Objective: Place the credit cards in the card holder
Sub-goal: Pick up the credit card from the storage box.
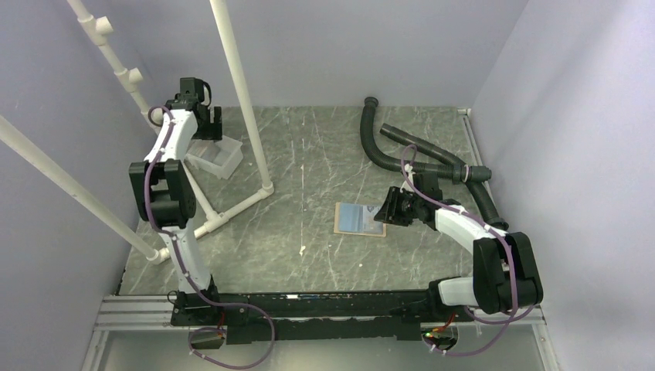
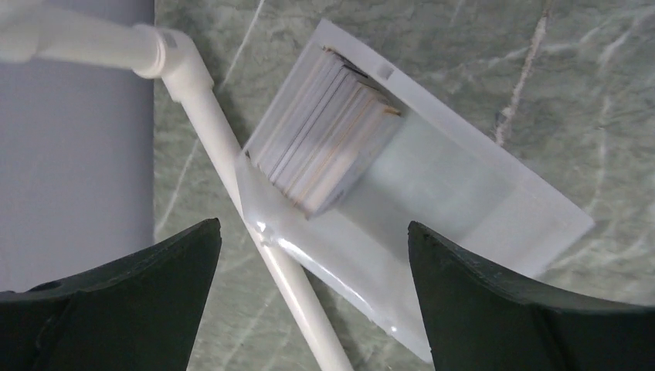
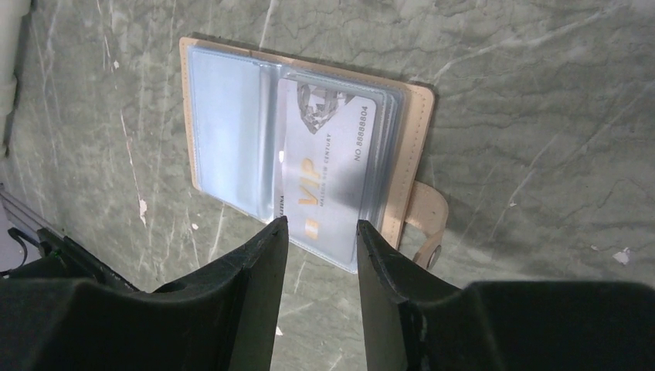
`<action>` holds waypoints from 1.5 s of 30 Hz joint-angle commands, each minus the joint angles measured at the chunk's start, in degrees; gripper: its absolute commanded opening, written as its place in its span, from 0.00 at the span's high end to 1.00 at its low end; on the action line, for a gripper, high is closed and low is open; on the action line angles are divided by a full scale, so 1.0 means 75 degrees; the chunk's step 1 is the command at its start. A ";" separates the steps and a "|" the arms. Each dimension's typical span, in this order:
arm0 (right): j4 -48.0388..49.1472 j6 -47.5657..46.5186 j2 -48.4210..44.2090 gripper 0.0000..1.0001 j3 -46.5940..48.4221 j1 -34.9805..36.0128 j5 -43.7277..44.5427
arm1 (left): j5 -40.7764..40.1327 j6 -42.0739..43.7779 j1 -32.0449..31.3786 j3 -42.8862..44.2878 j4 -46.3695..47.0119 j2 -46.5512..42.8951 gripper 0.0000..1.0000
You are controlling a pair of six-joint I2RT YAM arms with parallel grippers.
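The card holder [image 1: 360, 219] lies open on the table, tan outside with pale blue clear sleeves. In the right wrist view [image 3: 417, 154] its snap tab [image 3: 429, 220] sticks out from the right edge, and a silver VIP credit card [image 3: 328, 166] sits in its right sleeve. My right gripper [image 3: 322, 226] hovers at the holder's near edge [image 1: 384, 210], its jaws slightly apart and empty. My left gripper [image 2: 314, 228] is wide open above the white tray [image 2: 479, 193], far left [image 1: 210, 124]. A stack of several credit cards [image 2: 324, 143] stands on edge in the tray.
White PVC pipes [image 1: 243, 85] form a frame at the left, and one pipe [image 2: 224, 147] runs along the tray's edge [image 1: 220, 158]. Black hoses [image 1: 417, 154] lie at the back right, behind the right arm.
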 commanded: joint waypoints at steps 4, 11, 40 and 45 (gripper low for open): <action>0.0277 -0.0122 -0.0006 0.60 0.0037 0.0085 -0.0221 | -0.0130 0.1512 0.0045 0.1002 -0.0387 0.0895 0.05; 0.0348 -0.0110 0.0092 0.60 0.0045 0.0087 -0.0302 | -0.0238 0.1682 0.0026 0.1097 -0.0267 0.1326 0.05; 0.0457 -0.0087 0.0199 0.60 0.0029 0.0090 -0.0430 | -0.1809 0.1726 -0.0119 0.1479 0.0132 0.1851 0.19; 0.0463 -0.0087 0.0205 0.60 0.0022 0.0090 -0.0458 | -0.1783 0.1713 -0.0122 0.1472 0.0087 0.1758 0.30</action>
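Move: The left hand hangs wide open over the storage box. The standing stack of credit cards lies about 4 cm ahead, 5 cm to its left and 11 cm below. The box's middle is almost straight under the hand, some 13 cm down, and the white pipe runs about 8 cm left of the stack, level with it. From the right hand the stack is roughly 26 cm ahead and 50 cm to the left, at nearly its height. The left hand sinks about 8 cm into the storage box towards the stack of credit cards, easing some 3 cm left and 2 cm forward, while its left side rolls up and the fingers tip steeper, roughly 15 degrees each. After the lowest point it comes back up barely 1 cm and holds there, the fingers closing from wide open to about three quarters around the line of the stack, without a grip on any card to be seen yet. ##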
